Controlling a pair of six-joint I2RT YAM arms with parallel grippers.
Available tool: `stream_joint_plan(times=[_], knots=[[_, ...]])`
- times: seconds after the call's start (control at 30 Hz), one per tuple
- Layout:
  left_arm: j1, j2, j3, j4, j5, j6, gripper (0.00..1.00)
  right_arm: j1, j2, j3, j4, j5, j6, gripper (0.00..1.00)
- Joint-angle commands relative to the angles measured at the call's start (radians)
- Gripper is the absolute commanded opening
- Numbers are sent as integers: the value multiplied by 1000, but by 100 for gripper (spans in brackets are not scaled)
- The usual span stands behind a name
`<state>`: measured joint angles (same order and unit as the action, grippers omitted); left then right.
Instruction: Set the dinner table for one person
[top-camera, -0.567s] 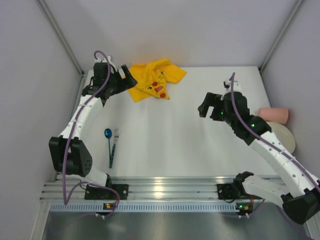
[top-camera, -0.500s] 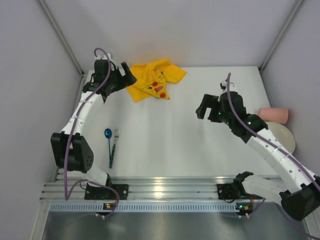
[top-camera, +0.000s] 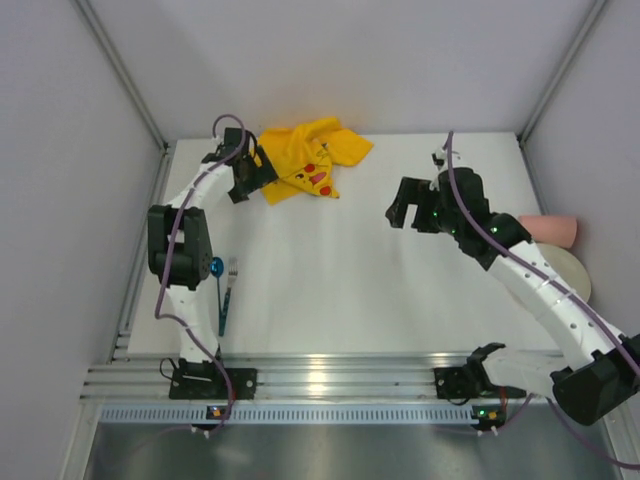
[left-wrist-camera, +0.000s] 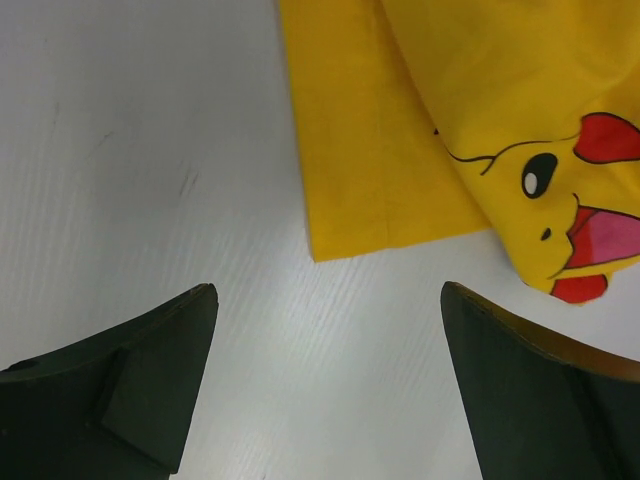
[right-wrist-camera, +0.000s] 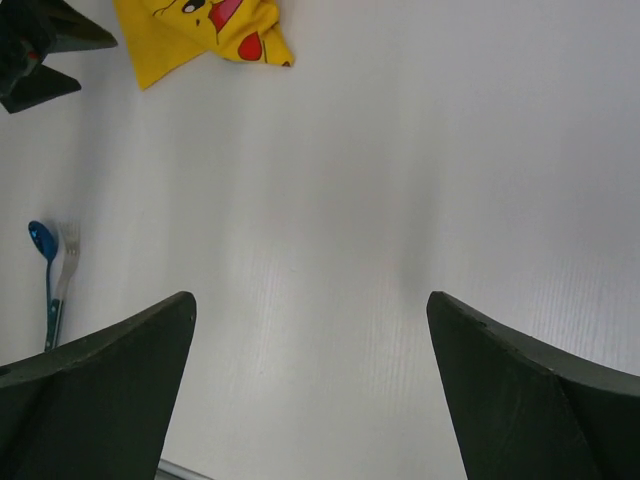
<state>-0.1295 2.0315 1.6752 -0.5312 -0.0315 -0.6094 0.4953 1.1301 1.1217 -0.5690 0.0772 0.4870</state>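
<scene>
The white dinner table (top-camera: 350, 260) carries a crumpled yellow Pikachu-print cloth (top-camera: 305, 160) at the back left. My left gripper (top-camera: 258, 175) hovers open at the cloth's left edge; in the left wrist view the cloth's corner (left-wrist-camera: 400, 150) lies just ahead of the empty jaws. A blue spoon (top-camera: 217, 290) and a silver fork (top-camera: 230, 280) lie side by side at the front left. A pale plate (top-camera: 565, 275) and a pink cup (top-camera: 548, 230) lying on its side sit at the right edge. My right gripper (top-camera: 402, 212) hangs open and empty over the table's middle right.
Metal rails (top-camera: 330, 385) run along the near edge, with both arm bases bolted there. Grey walls close in the left, back and right sides. In the right wrist view the spoon (right-wrist-camera: 45, 270) and the cloth (right-wrist-camera: 200, 30) show far to the left.
My left arm has swung its elbow inward, and its gripper has moved down and slightly nearer, to the cloth's edge. My right gripper has drifted a little left and back.
</scene>
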Motion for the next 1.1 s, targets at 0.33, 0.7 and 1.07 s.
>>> stream_joint_plan(times=[0.33,0.7,1.07], knots=[[-5,307,234,2,126,-52,57,-185,410,321,55,-109,-77,100],[-5,273,209,-84,188,62,0,-297,1028,769,261,-456,225,100],[-30,107,0,-144,252,212,0,-218,1456,1167,343,-340,439,100]])
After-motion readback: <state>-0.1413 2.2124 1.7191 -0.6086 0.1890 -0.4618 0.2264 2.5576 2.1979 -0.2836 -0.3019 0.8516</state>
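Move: The near-left corner of the yellow cloth is about 3 cm ahead of the left gripper, 3 cm to its right and 9 cm below. The fork lies about 22 cm back and 5 cm left of that gripper, the spoon 2 cm farther left beside it. From the right gripper, the cloth's right-hand corner is some 35 cm ahead, 9 cm left and 22 cm down; the pink cup is roughly 14 cm ahead and 29 cm right. Lower the open left gripper about 7 cm, easing forward and right onto the cloth's left edge by its near corner, shut it to pinch the cloth, then drag it some 7 cm straight back, low over the table, turning slightly clockwise. Meanwhile sweep the open right gripper about 33 cm forward, down some 17 cm and finally leftward to the cloth's right-hand corner, rolling its left side up. ##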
